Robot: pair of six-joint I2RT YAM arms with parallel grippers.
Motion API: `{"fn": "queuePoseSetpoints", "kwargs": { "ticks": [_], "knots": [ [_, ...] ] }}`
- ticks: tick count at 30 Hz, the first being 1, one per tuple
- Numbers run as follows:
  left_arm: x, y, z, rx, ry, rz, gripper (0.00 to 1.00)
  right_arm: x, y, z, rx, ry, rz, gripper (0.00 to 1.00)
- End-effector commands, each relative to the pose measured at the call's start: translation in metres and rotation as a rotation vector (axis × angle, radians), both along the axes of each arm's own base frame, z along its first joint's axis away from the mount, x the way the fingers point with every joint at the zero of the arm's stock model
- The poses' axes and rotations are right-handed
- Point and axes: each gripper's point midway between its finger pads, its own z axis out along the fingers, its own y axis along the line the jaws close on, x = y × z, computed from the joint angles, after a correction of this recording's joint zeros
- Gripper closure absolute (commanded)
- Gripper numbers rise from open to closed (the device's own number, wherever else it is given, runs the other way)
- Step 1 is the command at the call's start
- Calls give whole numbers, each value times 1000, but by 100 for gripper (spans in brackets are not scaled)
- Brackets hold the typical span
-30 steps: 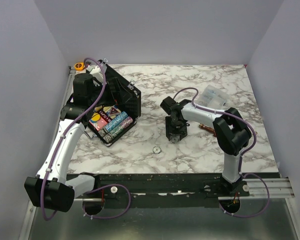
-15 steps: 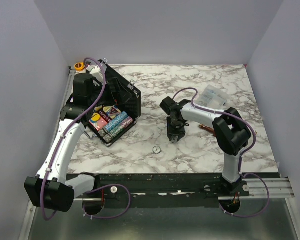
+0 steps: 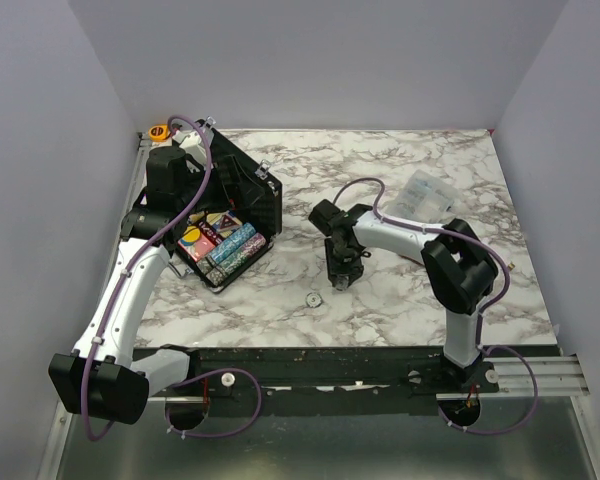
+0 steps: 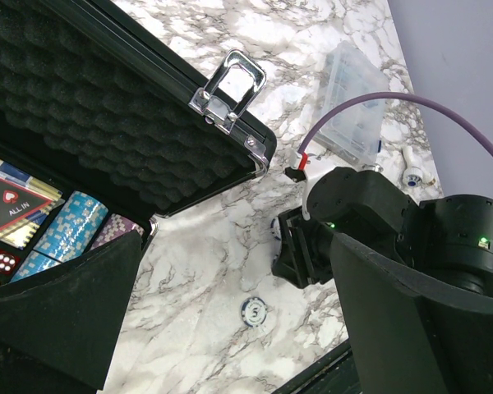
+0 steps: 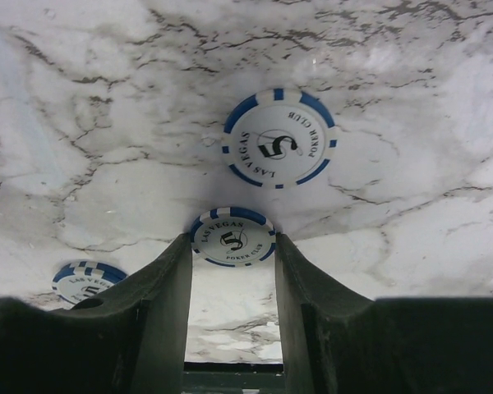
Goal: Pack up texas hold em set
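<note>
The black hinged case point(image 3: 242, 190) stands open at the left, its foam-lined lid point(image 4: 107, 123) up, with rows of chips point(image 3: 230, 248) and cards in the base. My right gripper point(image 5: 232, 246) is shut on a blue-and-white "5" chip point(image 5: 232, 238), held at the fingertips just above the marble. In the top view it point(image 3: 340, 276) is right of the case. A second such chip point(image 5: 279, 138) lies loose ahead of it, hidden by my right arm in the top view point(image 3: 313, 298). A third point(image 5: 86, 281) lies at its left. My left gripper point(image 4: 234, 246) hangs open and empty over the case.
A clear plastic box point(image 3: 425, 190) lies at the back right. An orange tape roll point(image 3: 159, 131) sits at the far left corner. A small brown object point(image 3: 412, 256) lies right of my right arm. The case's silver latch point(image 4: 230, 86) juts from the lid edge.
My right gripper has closed on the chip and moved a little left, toward the case. The left arm has not moved.
</note>
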Motion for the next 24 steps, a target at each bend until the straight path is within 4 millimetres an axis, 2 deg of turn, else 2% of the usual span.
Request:
{"fn": "queuePoseSetpoints", "kwargs": {
  "ticks": [1, 8, 14, 20, 24],
  "knots": [
    [-1, -4, 2, -8, -10, -16, 4, 2, 12, 19, 17, -43, 6, 74],
    [-2, -4, 2, -7, -13, -19, 4, -13, 34, 24, 42, -35, 48, 74],
    [-2, -5, 2, -6, -11, -20, 4, -31, 63, 31, 91, -20, 92, 74],
    [-3, -5, 3, -6, -13, -20, 4, -46, 76, 24, 116, 14, 113, 74],
    [-3, -5, 3, -6, -14, -22, 4, -48, 82, 22, 124, 16, 119, 74]
  ]
}}
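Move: My right hand, a "5" chip already between its fingertips just off the marble, has the lone blue-and-white chip about 7 cm to its left and 4 cm back, about a centimetre lower. Another loose chip lies roughly 4 cm ahead and 1 cm to the right; the open case's tray is some 32 cm left and 11 cm ahead. From my left hand, that lone chip is about 12 cm right, 11 cm back and 28 cm below. Keeping my grip on the chip, I sweep my right hand left and then increasingly back, about 8 cm in all, towards the lone chip, while lifting some 2 cm clear of the marble. The fingers keep pointing down and the wrist turns slightly counter-clockwise, about 5 to 10 degrees; the sweep slows as I come over the lone chip. ##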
